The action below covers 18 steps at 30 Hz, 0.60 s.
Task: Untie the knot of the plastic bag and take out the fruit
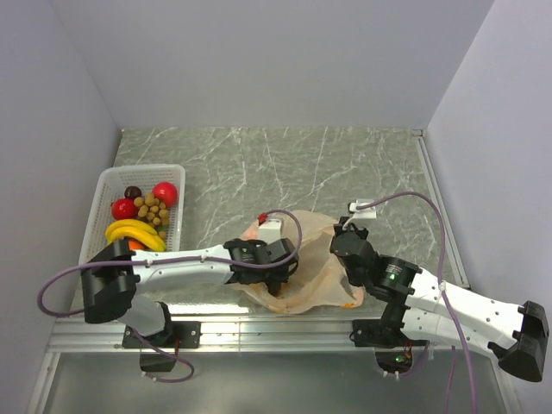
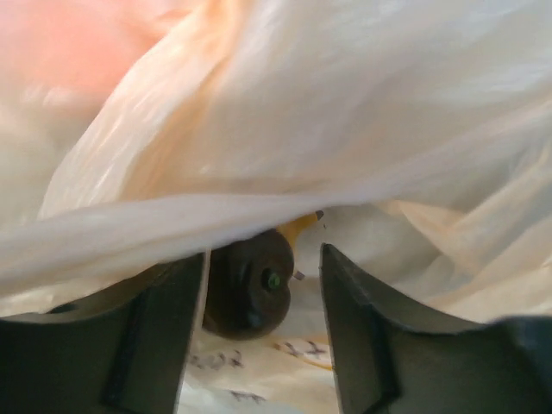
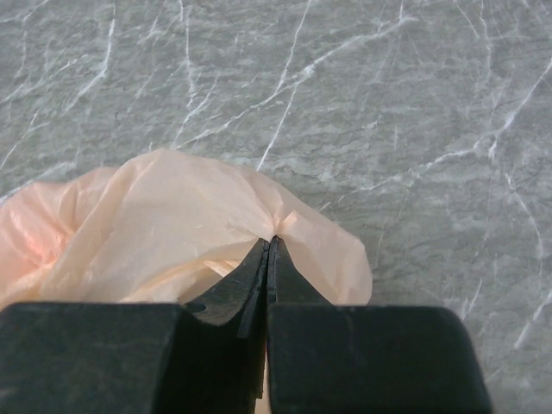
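The pale peach plastic bag (image 1: pixel 315 259) lies crumpled between the arms. My left gripper (image 2: pixel 265 253) is pushed inside it, open, its dark fingers (image 2: pixel 164 336) well apart. A dark round fruit (image 2: pixel 250 289) sits on the printed bag floor between the tips, nearer the left one, with a gap on its right. A bit of yellow (image 2: pixel 297 226) shows behind it. My right gripper (image 3: pixel 269 240) is shut on a pinched fold of the plastic bag (image 3: pixel 172 224), at the bag's right edge (image 1: pixel 338 235). The knot is out of view.
A white basket (image 1: pixel 142 169) at the left holds yellow bananas (image 1: pixel 134 231), two red fruits (image 1: pixel 165 193), a tan cluster (image 1: pixel 152 210) and a dark round one (image 1: pixel 132 191). An orange patch (image 1: pixel 350 302) shows at the bag's near right edge, a small red thing (image 1: pixel 262 217) at its far left.
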### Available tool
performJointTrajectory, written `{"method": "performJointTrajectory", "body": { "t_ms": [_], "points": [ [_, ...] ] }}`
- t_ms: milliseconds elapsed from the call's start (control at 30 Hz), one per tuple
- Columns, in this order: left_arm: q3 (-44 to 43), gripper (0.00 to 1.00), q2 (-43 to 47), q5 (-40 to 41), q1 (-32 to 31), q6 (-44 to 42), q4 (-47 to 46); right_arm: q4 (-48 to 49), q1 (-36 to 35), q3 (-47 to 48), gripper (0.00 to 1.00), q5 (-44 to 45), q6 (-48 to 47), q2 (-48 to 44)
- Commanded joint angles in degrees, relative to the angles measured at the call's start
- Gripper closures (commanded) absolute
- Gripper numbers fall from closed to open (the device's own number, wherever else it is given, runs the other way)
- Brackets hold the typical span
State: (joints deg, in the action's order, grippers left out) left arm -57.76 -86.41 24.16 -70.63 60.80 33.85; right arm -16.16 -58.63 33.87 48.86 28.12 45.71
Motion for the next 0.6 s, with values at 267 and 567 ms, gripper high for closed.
{"method": "performJointTrajectory", "body": {
  "t_ms": [267,567],
  "points": [
    [12.7,0.13,7.6,-5.0,1.2,2.1,-4.1,1.4,-0.3,1.1,1.0,-0.7,3.0,1.0],
    [13.4,0.06,8.2,-2.3,1.5,-1.8,-14.9,1.8,-1.0,1.2,1.0,-1.7,4.2,2.4]
  ]
}}
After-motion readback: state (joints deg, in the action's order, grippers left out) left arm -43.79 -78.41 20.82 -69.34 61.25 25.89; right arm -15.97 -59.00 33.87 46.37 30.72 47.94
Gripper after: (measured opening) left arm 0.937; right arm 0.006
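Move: The dark fruit in the bag lies about 6 cm below my left fingertips, perhaps 1 cm back and 1 cm to the right, with a loose fold of plastic hanging in front of it. The bag rim pinched by my right hand is some 15 cm to the right of my left hand, 8 cm farther out and 10 cm higher. From my right hand the fruit lies about 13 cm left, 10 cm back and 16 cm below. Inside the bag, I spread my left fingers from about half to nearly wide open, carrying that hand some 5 cm left and 4 cm down, slightly back, towards the level of the dark fruit. The fingers push the bag along; then I ease about 1.5 cm back right and up. My right hand keeps its pinch on the rim and follows about 1 cm left and down. ##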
